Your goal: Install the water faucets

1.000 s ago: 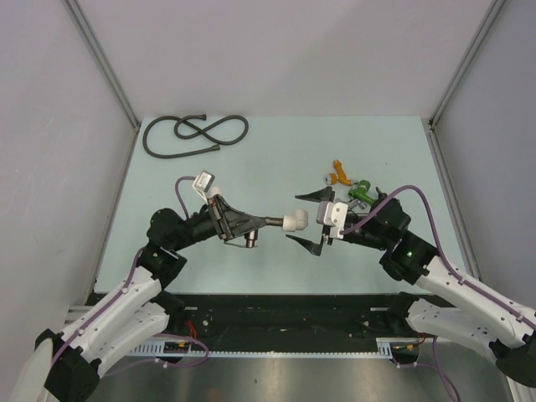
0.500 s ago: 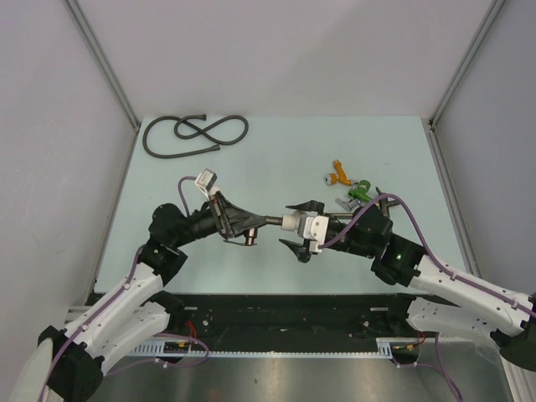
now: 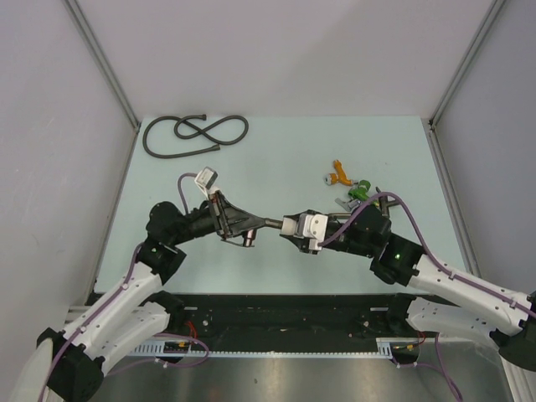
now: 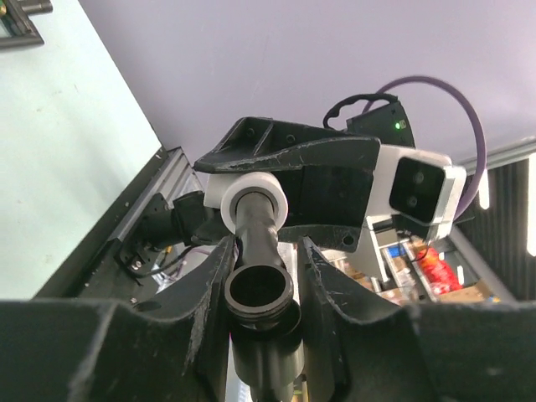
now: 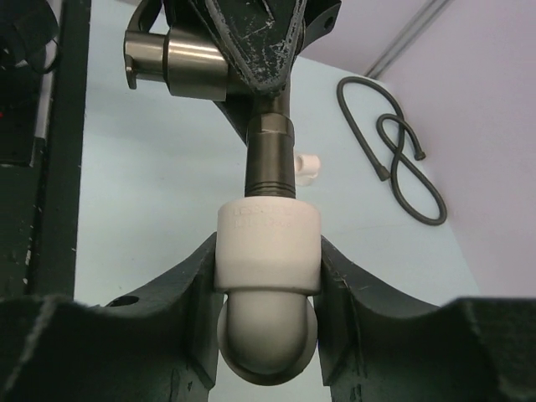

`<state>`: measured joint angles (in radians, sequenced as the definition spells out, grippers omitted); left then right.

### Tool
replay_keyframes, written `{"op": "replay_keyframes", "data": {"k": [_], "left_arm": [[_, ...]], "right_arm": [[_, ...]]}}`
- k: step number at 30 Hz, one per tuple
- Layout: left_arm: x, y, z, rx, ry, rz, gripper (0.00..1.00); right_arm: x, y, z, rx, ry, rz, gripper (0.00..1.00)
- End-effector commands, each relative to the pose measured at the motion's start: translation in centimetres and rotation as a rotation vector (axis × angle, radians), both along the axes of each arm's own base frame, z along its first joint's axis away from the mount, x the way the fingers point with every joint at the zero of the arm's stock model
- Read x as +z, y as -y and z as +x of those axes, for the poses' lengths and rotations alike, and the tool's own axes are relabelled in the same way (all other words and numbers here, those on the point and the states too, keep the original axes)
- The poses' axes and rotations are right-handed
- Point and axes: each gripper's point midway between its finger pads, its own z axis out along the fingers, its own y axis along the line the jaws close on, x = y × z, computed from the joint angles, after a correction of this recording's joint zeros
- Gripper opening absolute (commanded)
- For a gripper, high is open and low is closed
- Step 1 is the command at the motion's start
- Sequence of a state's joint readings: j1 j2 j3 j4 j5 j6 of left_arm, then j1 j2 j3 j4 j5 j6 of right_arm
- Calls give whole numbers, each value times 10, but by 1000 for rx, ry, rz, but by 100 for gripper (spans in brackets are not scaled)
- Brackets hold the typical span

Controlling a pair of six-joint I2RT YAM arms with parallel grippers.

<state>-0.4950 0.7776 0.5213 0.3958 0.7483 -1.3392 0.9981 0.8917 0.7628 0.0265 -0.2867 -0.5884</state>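
Note:
My left gripper (image 3: 249, 224) is shut on a short dark metal faucet (image 3: 245, 231) and holds it level above the table. In the left wrist view (image 4: 261, 272) the faucet's open spout (image 4: 258, 289) sits between the fingers. A white plastic fitting (image 3: 291, 224) sits on the faucet's threaded end. My right gripper (image 3: 295, 227) is shut on that fitting, which fills the right wrist view (image 5: 268, 243), with the faucet's thread (image 5: 270, 159) going into it. The two grippers face each other. The long-piped faucet does not show clearly.
A coiled black hose (image 3: 194, 132) lies at the back left. Small orange (image 3: 339, 173) and green (image 3: 360, 193) parts lie at the right, behind my right arm. A second white fitting (image 5: 308, 167) lies on the table beyond the faucet.
My right gripper, open a second ago, has moved left and closed on the white fitting. The left gripper has kept the faucet nearly still.

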Motion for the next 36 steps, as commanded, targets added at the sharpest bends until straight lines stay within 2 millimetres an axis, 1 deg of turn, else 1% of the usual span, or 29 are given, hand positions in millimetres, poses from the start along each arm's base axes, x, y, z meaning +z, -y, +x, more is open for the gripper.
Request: {"op": "replay_keyframes", "data": {"k": [1,3,4,5,6,7,8,9,10,11,12,13,14,15,16,17,18,19,20,21,22,24,27,30,31,33,34,35,36], "left_arm": [[49,-6,-5,29,283,-31,0],[53,-8,-7,44,403,-6,0],[56,-9,-9,47,460,1,0],[57,-11,-10,64,558,27,0],[59,-12,-12,70,617,36,1],[58,-13,-13,72,679,50,0],[58,-15,-13,89,798,80,0],[61,-19,-17,102,874,88,1],[57,-20,-21,96,936,101,1],[56,-22,-20,113,1057,134,1],[56,-24,-24,119,1127,144,0],[53,-25,-25,116,1168,165,1],[50,-26,-27,103,1269,190,1],[51,-26,-30,94,1325,200,1],[46,-26,-31,74,1351,222,1],[44,-26,-35,49,1439,235,1],[46,-27,-37,41,1477,240,1],[41,-27,-39,16,1501,251,1],[40,-27,-42,0,1583,253,1],[37,-27,-43,-7,1616,259,1],[36,-29,-45,-5,1676,269,1],[30,-29,-50,-33,1731,264,1],[23,-30,-50,-33,1765,286,1],[21,-31,-43,-9,1722,317,0],[21,-32,-38,15,1677,333,0],[24,-33,-30,60,1618,350,0],[26,-35,-20,117,1523,370,0],[28,-36,-13,157,1466,378,0],[29,-37,-6,189,1405,383,0]], "right_arm": [[35,-6,-15,71,-75,161,0],[45,-6,-18,99,-155,220,0],[48,-6,-23,137,-187,235,0],[49,-6,-24,150,-231,253,0],[57,-4,-21,152,-294,299,0],[59,-4,-26,189,-338,308,0],[62,-3,-27,198,-367,324,0],[67,-2,-24,201,-434,357,0],[67,-3,-28,236,-467,356,0],[70,-2,-29,249,-493,367,0],[74,-2,-26,260,-516,389,0],[75,-2,-30,284,-589,395,0],[77,-2,-31,295,-628,404,0],[81,-2,-31,310,-646,419,0],[78,-4,-28,311,-728,416,0],[78,-5,-26,311,-764,415,0],[77,-5,-23,308,-799,412,0],[71,-8,-16,299,-851,401,0],[70,-8,-16,301,-905,403,0],[69,-9,-14,303,-938,401,0],[62,-11,-11,300,-974,388,0],[63,-12,-10,307,-1032,394,0],[61,-11,-3,294,-1076,403,0],[63,-8,4,267,-1063,421,22],[64,-7,6,259,-1054,426,41],[66,-3,10,238,-1021,435,60],[66,-2,11,229,-1011,435,73],[65,-1,12,214,-1002,430,78],[71,3,15,199,-941,439,83]]}}
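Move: The left hand holds the dark faucet pipe, with the white elbow on its free end about 10 cm to this hand's right, level. The right hand grips that elbow, the pipe's middle some 5 cm to its left. On the table, about 25 cm below the hands, the second white fitting lies some 18 cm ahead and 13 left of the left hand; the dark bar, about 13 ahead and 21 right of the right hand. Screwing pipe against elbow, left hand rolls some 85 degrees top-backward, right 65 top-forward, both backing; right finally opens. ##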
